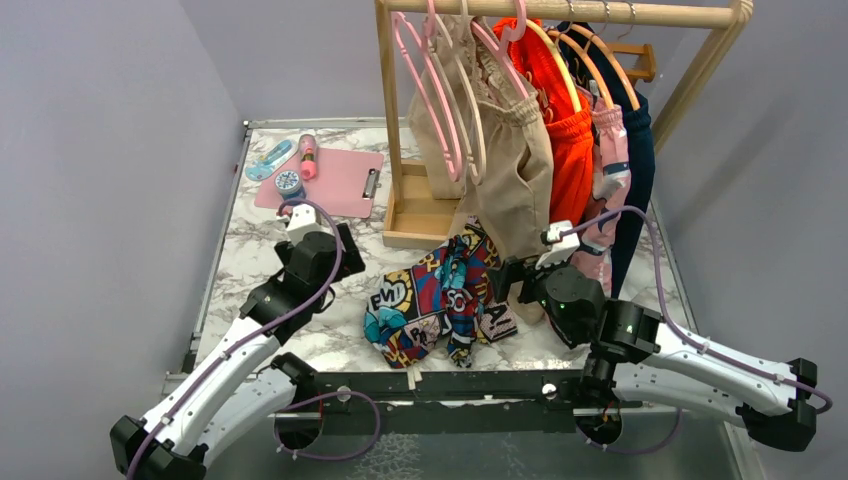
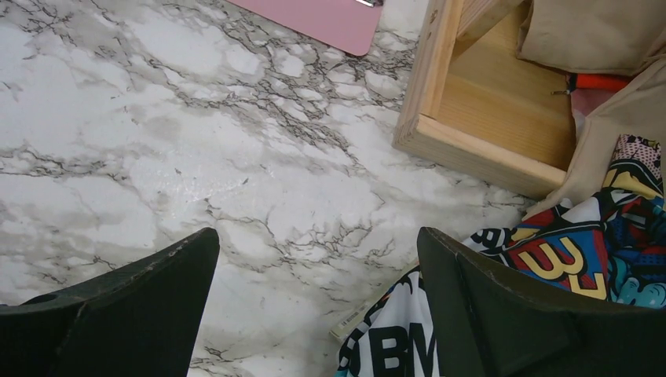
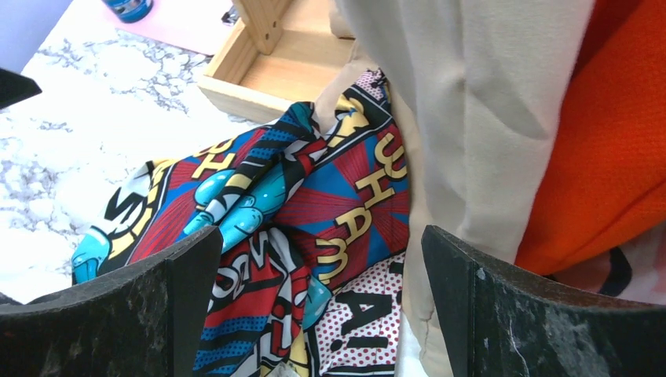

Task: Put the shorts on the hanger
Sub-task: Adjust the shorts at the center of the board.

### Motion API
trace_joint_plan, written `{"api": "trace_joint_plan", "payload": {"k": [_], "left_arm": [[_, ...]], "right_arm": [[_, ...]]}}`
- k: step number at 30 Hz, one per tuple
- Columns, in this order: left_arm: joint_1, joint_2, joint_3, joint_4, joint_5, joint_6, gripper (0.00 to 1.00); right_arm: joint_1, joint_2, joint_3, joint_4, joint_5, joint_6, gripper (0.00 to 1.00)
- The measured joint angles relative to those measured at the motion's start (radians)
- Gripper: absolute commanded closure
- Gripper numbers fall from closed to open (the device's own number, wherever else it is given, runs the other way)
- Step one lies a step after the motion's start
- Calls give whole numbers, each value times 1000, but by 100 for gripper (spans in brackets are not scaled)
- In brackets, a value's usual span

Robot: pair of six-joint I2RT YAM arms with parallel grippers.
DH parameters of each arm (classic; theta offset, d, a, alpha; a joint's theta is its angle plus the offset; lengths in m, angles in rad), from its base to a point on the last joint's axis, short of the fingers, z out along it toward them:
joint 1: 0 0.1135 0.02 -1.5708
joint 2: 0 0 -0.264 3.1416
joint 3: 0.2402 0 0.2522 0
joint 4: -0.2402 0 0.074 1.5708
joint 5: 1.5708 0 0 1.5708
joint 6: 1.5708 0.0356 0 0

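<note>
The comic-print shorts (image 1: 440, 295) lie crumpled on the marble table in front of the clothes rack. They also show in the left wrist view (image 2: 565, 251) and the right wrist view (image 3: 298, 196). My left gripper (image 1: 350, 258) is open and empty just left of the shorts, its jaws (image 2: 316, 233) over bare marble. My right gripper (image 1: 510, 277) is open and empty at their right edge, its jaws (image 3: 320, 232) spread above the print. A cream strip (image 2: 369, 310) pokes out from under the shorts; I cannot tell whether it is a hanger, but empty ones hang at the left of the rack.
A wooden rack (image 1: 560, 12) stands behind with pink hangers (image 1: 440, 90), plain beige shorts (image 1: 510, 170), an orange garment (image 1: 570, 140) and dark clothes. Its wooden base (image 1: 415, 215) sits close behind the shorts. A pink clipboard (image 1: 335, 180) with small items lies back left.
</note>
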Motion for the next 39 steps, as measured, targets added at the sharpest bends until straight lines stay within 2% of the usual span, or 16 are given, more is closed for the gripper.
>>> {"api": "trace_joint_plan", "payload": {"k": [11,18,23,27,31,36,39], "left_arm": [[-7,-98,-36,35,14,79,1],[-7,-206,-80,82,82,149,2],[-7,-260,-96,116,124,177,3],[-7,-265,-96,132,144,191,3],[-9,-265,-98,138,153,195,3],[-11,-261,-102,142,161,195,3],[-11,-258,-102,145,166,195,4]], "right_arm": [[0,-1,-13,35,-116,-70,0],[0,10,-13,48,-294,-117,5],[0,95,-13,74,-433,-130,8],[0,186,-13,80,-485,-127,12],[0,224,-24,111,-514,-103,22],[0,285,-35,171,-537,-40,46],[0,330,-36,193,-554,-2,56]]}}
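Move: The shorts' bunched middle lies about 12 cm to the right hand's left, some 4 cm back and 9 cm below its wide-open fingers. The lower part of the khaki trousers hangs roughly 10 cm ahead and 2 cm left of that hand, and the wooden tray sits about 23 cm ahead and 18 cm left. From the left hand, the same bunched middle is some 21 cm right, 4 cm back and 5 cm below. The right hand swings about 10 cm left and 5 cm back, clear of the hanging khaki trousers, then sinks some 8 cm onto the twisted fold in the shorts' middle, turning nearly 30 degrees counter-clockwise and tipping its fingers down; on the last of the descent the wide-open fingers close to about half, one on either side of the fold. The empty left hand stays wide open and rises about 4 cm, edging slightly right and back while its fingers tip up and turn clockwise by some 13 degrees each. ##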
